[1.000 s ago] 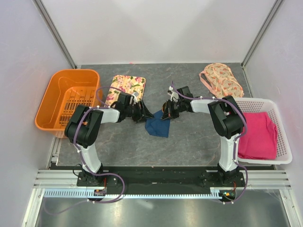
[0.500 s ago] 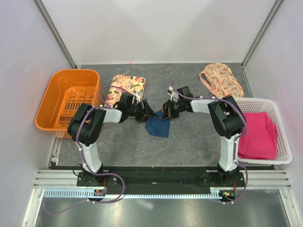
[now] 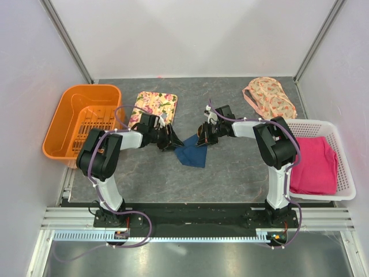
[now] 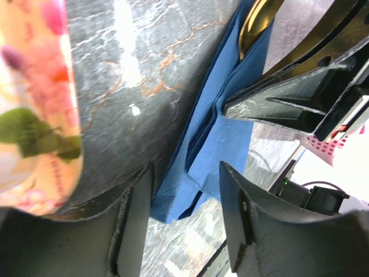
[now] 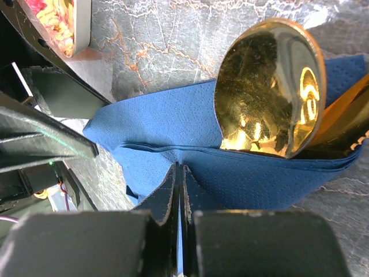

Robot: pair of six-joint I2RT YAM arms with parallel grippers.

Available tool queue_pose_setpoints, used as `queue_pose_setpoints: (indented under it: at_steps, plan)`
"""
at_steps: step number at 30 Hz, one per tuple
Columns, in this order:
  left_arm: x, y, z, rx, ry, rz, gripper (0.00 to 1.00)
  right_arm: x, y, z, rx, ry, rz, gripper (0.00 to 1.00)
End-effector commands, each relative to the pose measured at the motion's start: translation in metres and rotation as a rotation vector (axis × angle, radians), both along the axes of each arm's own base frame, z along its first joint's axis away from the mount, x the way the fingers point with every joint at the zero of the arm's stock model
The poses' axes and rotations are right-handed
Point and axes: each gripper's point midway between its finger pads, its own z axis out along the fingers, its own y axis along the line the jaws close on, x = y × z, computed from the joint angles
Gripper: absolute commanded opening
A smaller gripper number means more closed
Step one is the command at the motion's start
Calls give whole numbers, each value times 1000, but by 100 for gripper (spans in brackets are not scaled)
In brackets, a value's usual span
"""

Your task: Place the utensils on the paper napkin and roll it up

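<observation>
The dark blue paper napkin [image 3: 192, 154] lies crumpled on the grey table between both arms. My right gripper [image 5: 179, 173] is shut on a raised fold of the napkin [image 5: 167, 124]. A gold spoon [image 5: 270, 86] rests bowl-up on the napkin just beyond it, with other gold utensils [image 5: 346, 115] beside it, mostly hidden. My left gripper [image 4: 187, 222] is open, low at the napkin's left corner [image 4: 173, 202], which lies between its fingers [image 4: 135, 225] without touching them. The spoon's tip [image 4: 256, 20] shows past the right gripper's fingers [image 4: 300, 98]. From above, left gripper [image 3: 173, 141] and right gripper [image 3: 203, 137] face each other.
A floral tray [image 3: 154, 107] sits just behind the left gripper, its edge [image 4: 34, 104] close by. An orange basket [image 3: 83, 118] stands far left. A white basket [image 3: 344, 173] with a pink cloth [image 3: 314, 164] stands far right, a floral bag [image 3: 270, 98] behind it.
The left gripper pushed right toward the napkin, then drew back left a little, its jaws widening briefly and narrowing again. The right gripper stayed still, shut on the napkin.
</observation>
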Motion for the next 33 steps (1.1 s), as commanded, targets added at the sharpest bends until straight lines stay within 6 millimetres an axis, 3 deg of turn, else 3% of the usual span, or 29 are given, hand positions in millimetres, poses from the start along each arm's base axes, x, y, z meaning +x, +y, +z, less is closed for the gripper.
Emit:
queue_pose_setpoints:
  at_steps: [1, 5, 9, 15, 23, 30, 33]
  plan:
    - [-15, 7, -10, 31, 29, -47, 52, -31, -25, -55, -177, 121, -1, 0]
    - [-19, 5, -12, 9, 69, -40, 50, -31, -24, -53, -176, 119, -2, 0]
    - [-24, 12, -10, 19, 64, -6, 56, -31, -25, -54, -176, 121, -2, 0]
    - [-11, 7, -3, -32, 21, 18, 57, -30, -24, -53, -176, 115, -2, 0]
    - [-1, 1, 7, -61, -13, 8, 38, -31, -25, -55, -182, 122, -10, 0]
    - [-5, -21, 43, -156, -57, -30, 9, -28, -26, -56, -185, 121, -28, 0]
    - [-8, -32, 50, -182, -57, -51, 7, -28, -26, -56, -188, 120, -34, 0]
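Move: The napkin's loose left corner lies about 2 cm back of the left fingertips, level sideways and some 2 cm below them. The gold spoon's bowl is about 6 cm ahead and 7 cm to their right, 2 cm lower; the floral board sits roughly 14 cm ahead and 11 cm left, 3 cm down. From the right fingertips, that corner lies about 7 cm left, 2 cm back and 1 cm down. Draw the left gripper back about 2 cm, low over the table and still half open, until the napkin's loose left corner is between its fingers, then close them and pinch it. Finish by lifting about 1 cm and easing as far right, towards the right hand, which stays still, shut on the napkin's fold beside the spoon. ##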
